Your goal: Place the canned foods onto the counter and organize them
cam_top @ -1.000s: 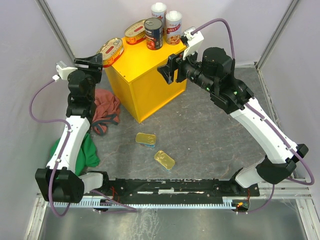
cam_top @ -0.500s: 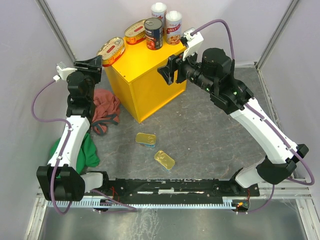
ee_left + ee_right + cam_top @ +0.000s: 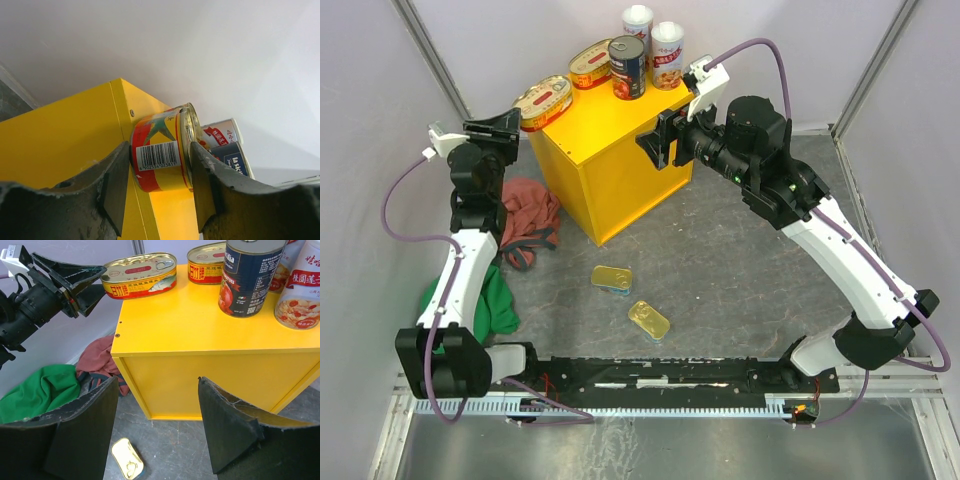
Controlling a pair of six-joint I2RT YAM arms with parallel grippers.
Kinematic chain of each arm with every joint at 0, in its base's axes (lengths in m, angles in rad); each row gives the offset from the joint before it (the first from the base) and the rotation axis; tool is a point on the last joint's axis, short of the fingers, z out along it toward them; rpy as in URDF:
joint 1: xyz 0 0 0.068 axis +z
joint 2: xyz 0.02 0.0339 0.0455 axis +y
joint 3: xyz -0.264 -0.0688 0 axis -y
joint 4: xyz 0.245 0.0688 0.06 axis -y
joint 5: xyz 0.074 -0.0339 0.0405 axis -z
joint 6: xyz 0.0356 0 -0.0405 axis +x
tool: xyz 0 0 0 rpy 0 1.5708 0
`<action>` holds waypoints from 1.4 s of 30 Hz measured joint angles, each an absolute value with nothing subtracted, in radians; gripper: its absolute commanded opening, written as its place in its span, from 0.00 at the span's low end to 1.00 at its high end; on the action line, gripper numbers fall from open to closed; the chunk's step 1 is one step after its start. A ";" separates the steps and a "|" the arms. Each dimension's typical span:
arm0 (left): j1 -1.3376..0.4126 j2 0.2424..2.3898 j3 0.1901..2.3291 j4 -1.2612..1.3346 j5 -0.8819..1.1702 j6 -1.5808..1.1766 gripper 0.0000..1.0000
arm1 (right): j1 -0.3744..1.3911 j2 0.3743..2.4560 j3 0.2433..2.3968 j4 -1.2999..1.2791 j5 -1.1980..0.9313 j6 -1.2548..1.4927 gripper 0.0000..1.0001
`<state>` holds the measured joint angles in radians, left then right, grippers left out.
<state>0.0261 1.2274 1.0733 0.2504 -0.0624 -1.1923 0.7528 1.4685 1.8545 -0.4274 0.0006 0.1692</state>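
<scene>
My left gripper is shut on an oval gold tin with a red and yellow label, at the left corner of the yellow counter. The top view shows that tin partly over the corner, with the left gripper at its left end. A second oval tin, a dark round can and two tall white-topped cans stand on the counter's far side. Two rectangular gold tins lie on the floor. My right gripper is open, facing the counter's front wall.
A red cloth lies against the counter's left side, a green cloth nearer my left arm's base. Pale walls enclose the grey stone floor on three sides. One rectangular tin lies on the floor below my right gripper.
The left gripper's jaws have closed on the oval tin at the counter's corner, and the left arm has shifted slightly. The right arm has not moved.
</scene>
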 measured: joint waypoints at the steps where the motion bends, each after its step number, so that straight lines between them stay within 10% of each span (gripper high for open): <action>1: 0.028 1.232 1.073 0.257 -0.057 -1.193 0.47 | 0.753 1.468 1.854 -0.427 0.001 0.169 0.72; 14: 0.055 1.304 1.098 0.320 0.023 -1.226 0.50 | 0.753 1.468 1.855 -0.427 0.001 0.168 0.72; 24: 0.060 1.322 1.122 0.292 0.036 -1.225 0.76 | 0.753 1.468 1.854 -0.427 0.001 0.168 0.72; 42: 0.060 1.184 1.140 0.200 0.004 -1.200 0.80 | 0.763 1.433 1.787 -0.451 0.009 0.159 0.72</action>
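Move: At the yellow box's near left corner, the left hand still pinches the overhanging end of the near fish can, whose middle lies about 5 cm ahead and 5 cm to its right, level with the hand. The other fish can stands some 14 cm ahead and 14 cm right of that hand, the dark tomato can about 12 cm ahead and 21 cm right, both at nearly the same height. From the right hand, the near fish can lies roughly 16 cm ahead, 22 cm left and 8 cm below. Pushing the pinched fish can farther onto the box top, the left hand goes forward about 2 cm, turning very slightly clockwise. It then stops, opens its upper and lower fingers to let go of the can's end, and draws away, back and up some 3 cm each way. ##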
